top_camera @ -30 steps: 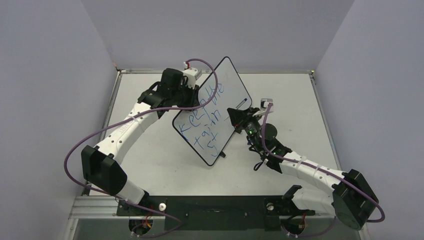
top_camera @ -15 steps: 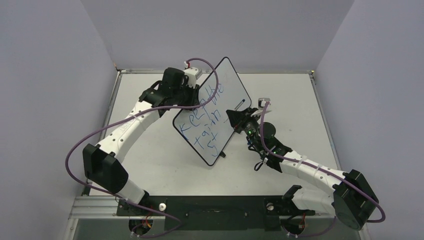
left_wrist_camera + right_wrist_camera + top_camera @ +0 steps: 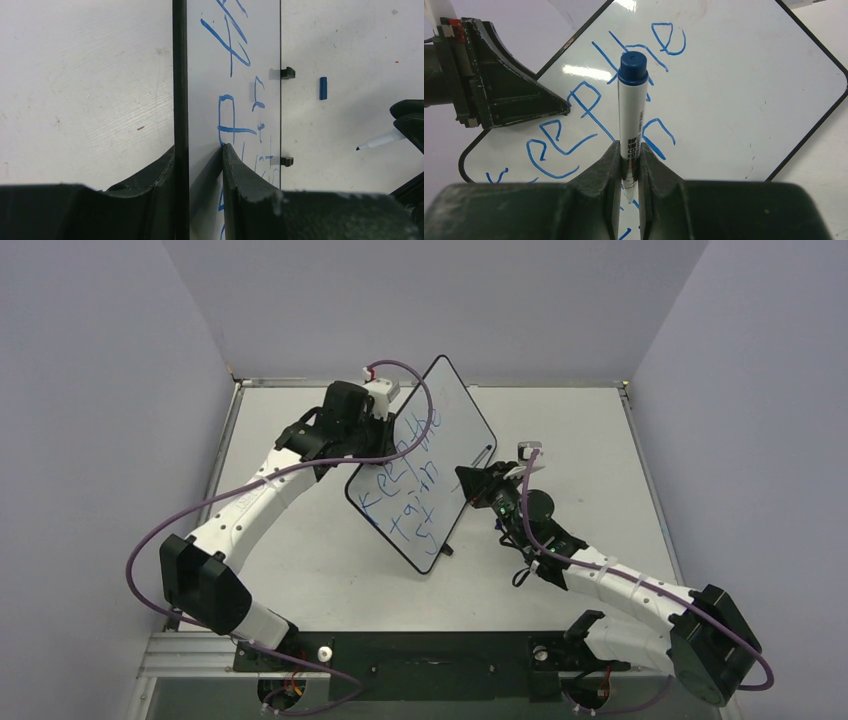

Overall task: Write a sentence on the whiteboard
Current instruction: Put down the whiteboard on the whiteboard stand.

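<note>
The whiteboard (image 3: 455, 415) stands tilted on its lower edge mid-table, and my left gripper (image 3: 385, 435) is shut on its left rim. The wrist view has the fingers (image 3: 235, 170) pinching the black-rimmed whiteboard (image 3: 265, 40) edge-on. The sentence (image 3: 410, 475) runs in slanted blue lines, roughly "Keep the train st". My right gripper (image 3: 478, 480) is shut on a white marker (image 3: 484, 454) just right of the board. The marker (image 3: 633, 105) points its blue end up from the right gripper (image 3: 629, 150), in front of the whiteboard (image 3: 734, 100) and the sentence (image 3: 574, 130). Its tip (image 3: 377, 141) hangs apart from the board face.
A small blue marker cap (image 3: 323, 88) lies on the white table beyond the board's black feet (image 3: 287, 73). Grey walls close in the table (image 3: 560, 420) on three sides. Purple cables loop along both arms.
The left arm has swung the whiteboard slightly to the left and turned it a little. The right gripper with the marker has dipped slightly, staying off the board.
</note>
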`<state>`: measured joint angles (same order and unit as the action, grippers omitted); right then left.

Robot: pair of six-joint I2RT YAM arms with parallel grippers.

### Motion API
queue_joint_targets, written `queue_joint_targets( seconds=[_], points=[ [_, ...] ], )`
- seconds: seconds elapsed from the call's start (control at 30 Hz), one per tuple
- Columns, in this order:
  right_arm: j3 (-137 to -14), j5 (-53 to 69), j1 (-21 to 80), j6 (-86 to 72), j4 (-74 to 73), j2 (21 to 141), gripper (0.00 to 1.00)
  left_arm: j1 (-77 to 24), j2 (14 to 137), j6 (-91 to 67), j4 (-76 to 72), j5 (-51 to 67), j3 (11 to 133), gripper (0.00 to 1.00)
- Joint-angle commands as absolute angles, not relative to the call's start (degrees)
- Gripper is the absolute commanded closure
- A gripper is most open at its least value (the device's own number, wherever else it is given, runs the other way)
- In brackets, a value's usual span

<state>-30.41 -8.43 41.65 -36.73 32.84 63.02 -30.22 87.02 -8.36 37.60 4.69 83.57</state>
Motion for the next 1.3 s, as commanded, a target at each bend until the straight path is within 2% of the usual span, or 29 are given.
queue_joint_targets(
  seconds=[0.0, 0.1, 0.5, 0.87, 1.27],
  points=[
    [-29.48, -7.53, 40.84, -36.05, 34.23, 61.22, 1.0, -31.99, 90.23, -4.16, 49.37, 0.44, 75.75, 0.86],
    [-28.86, -7.44, 40.59, -35.81, 34.21, 61.24, 1.0, -31.99, 89.51, -4.49, 48.1, -1.57, 73.91, 0.76],
    [-27.83, -6.87, 39.56, -36.33, 36.17, 63.75, 1.0, -31.9, 90.84, -4.54, 46.3, -4.75, 69.72, 0.55],
    [-27.87, -6.04, 38.6, -36.71, 37.14, 65.66, 1.0, -31.9, 90.66, -4.59, 46.55, -9.16, 67.96, 0.49],
    [-27.93, -5.51, 38.25, -37.08, 37.97, 66.88, 1.0, -31.99, 83.93, -4.49, 45.07, -13.15, 68.91, 0.47]
  ],
)
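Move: The left hand has the whiteboard's raised left edge between its fingers; the board's middle is about 10 cm right, 2 cm ahead and 7 cm below. It is being let down onto the stand, whose near black foot shows at the lower edge some 14 cm right, 11 cm back and 14 cm below; the blue cap lies about 25 cm right, 6 cm back, also on the table. From the right hand, that foot is about 7 cm back, 2 cm left and 15 cm below. With the whiteboard's raised edge still between its fingers, the left hand sinks about 5.5 cm and swings some 4 cm left, letting the board lean down towards the stand while turning it roughly 10 degrees counter-clockwise; most of this comes early, and the drop ends in a slight lift. As it goes down the left fingers spread to about twice their gap without leaving the edge, while the right hand keeps the marker pinched and eases down about 3.5 cm beside the board. ##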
